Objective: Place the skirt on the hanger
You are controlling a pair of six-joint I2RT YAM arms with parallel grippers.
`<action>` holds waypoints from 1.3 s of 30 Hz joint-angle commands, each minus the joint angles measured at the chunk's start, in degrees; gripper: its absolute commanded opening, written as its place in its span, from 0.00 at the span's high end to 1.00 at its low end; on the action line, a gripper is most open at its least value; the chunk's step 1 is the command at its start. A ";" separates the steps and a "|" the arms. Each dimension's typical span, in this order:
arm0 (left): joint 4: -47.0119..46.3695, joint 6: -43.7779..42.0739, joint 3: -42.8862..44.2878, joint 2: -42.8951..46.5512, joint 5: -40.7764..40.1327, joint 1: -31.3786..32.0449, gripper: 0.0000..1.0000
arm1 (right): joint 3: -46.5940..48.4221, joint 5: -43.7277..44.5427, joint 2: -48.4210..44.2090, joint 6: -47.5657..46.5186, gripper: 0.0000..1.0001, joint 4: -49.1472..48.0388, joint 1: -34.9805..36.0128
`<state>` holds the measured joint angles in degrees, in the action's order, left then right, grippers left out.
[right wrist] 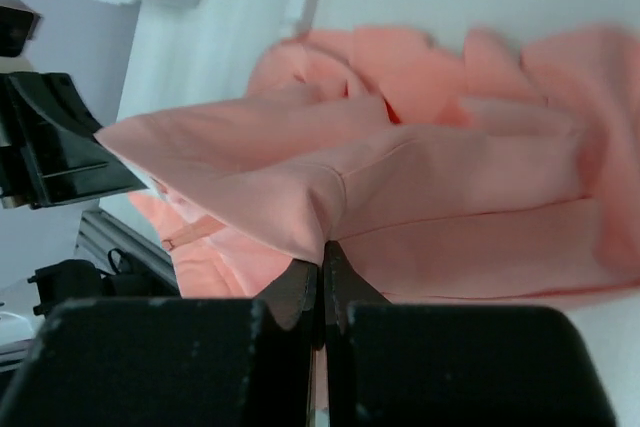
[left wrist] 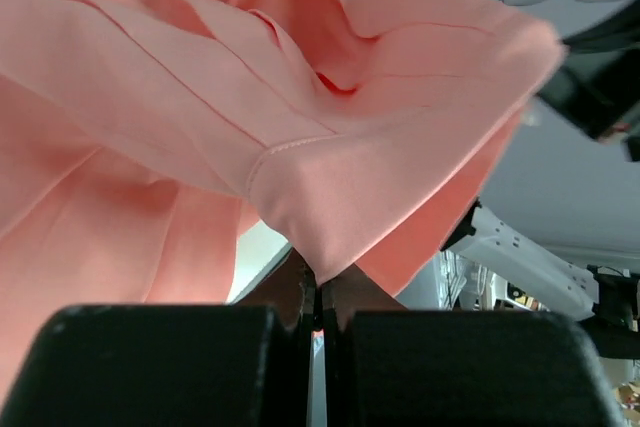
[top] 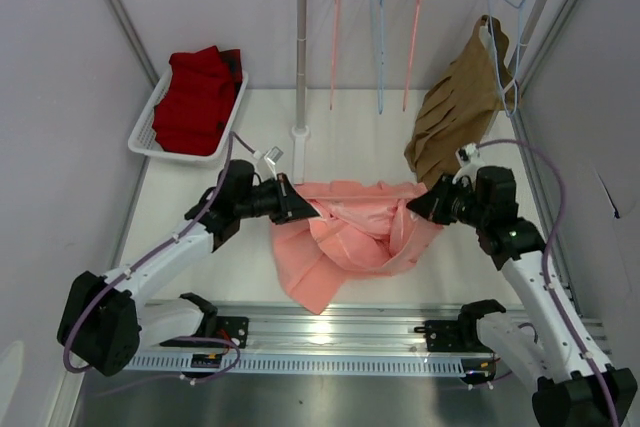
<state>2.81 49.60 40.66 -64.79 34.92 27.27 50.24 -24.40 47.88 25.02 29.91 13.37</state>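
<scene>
The salmon-pink pleated skirt (top: 350, 232) hangs stretched between my two grippers, and its lower part rests crumpled on the white table. My left gripper (top: 308, 209) is shut on the skirt's left edge, the fold (left wrist: 300, 97) pinched at its tips (left wrist: 318, 282). On the other side, my right gripper (top: 418, 209) is shut on the opposite edge of the cloth (right wrist: 420, 177), right at its tips (right wrist: 322, 257). Two thin salmon-pink hangers (top: 335, 37) (top: 415, 37) hang edge-on from the rail at the back, well beyond both grippers.
A white basket (top: 150, 112) holding dark red cloth (top: 195, 97) sits at the back left. A brown garment (top: 455, 112) hangs on a light-blue hanger (top: 510, 37) at the back right; another light-blue hanger (top: 380, 37) hangs mid-rail. The rack's post (top: 300, 57) stands behind the left gripper.
</scene>
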 commanded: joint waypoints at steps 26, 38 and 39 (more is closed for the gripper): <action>-4.58 -7.85 -4.20 -10.01 -16.98 9.47 0.76 | -27.30 2.95 -2.26 5.75 0.35 -13.85 -2.73; 5.80 -12.42 -0.32 -4.03 -18.39 10.35 0.49 | -19.22 6.47 -8.06 6.10 0.26 -4.25 0.25; 6.24 -12.86 -0.41 -3.68 -18.39 10.26 0.48 | -18.78 6.65 -7.89 6.36 0.26 -4.07 0.61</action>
<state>6.63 39.62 37.65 -70.70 17.47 37.15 28.10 -19.49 40.42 31.66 23.35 12.84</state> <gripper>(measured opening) 0.508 0.742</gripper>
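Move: Both closed grippers already hold raised corners of the pink skirt's waistband. The skirt's middle lies about 7 cm right, 2 cm back and 14 cm below the left hand; from the right hand it is about 11 cm left, 3 cm back and 19 cm below. The rack foot lies some 19 cm ahead, 5 cm left and 17 cm below the left hand. The brown cloth's lower end is roughly 18 cm ahead, 13 cm right and 19 cm below the right hand. Straight down go both hands together, about 15 cm, lowering the held waistband onto the table, the right drawing some 4 cm back, the left tipping its fingers more steeply down. At the bottom both open and let go of the skirt, the right wider than the left, then rise some 5 cm, fingers still around the cloth. ##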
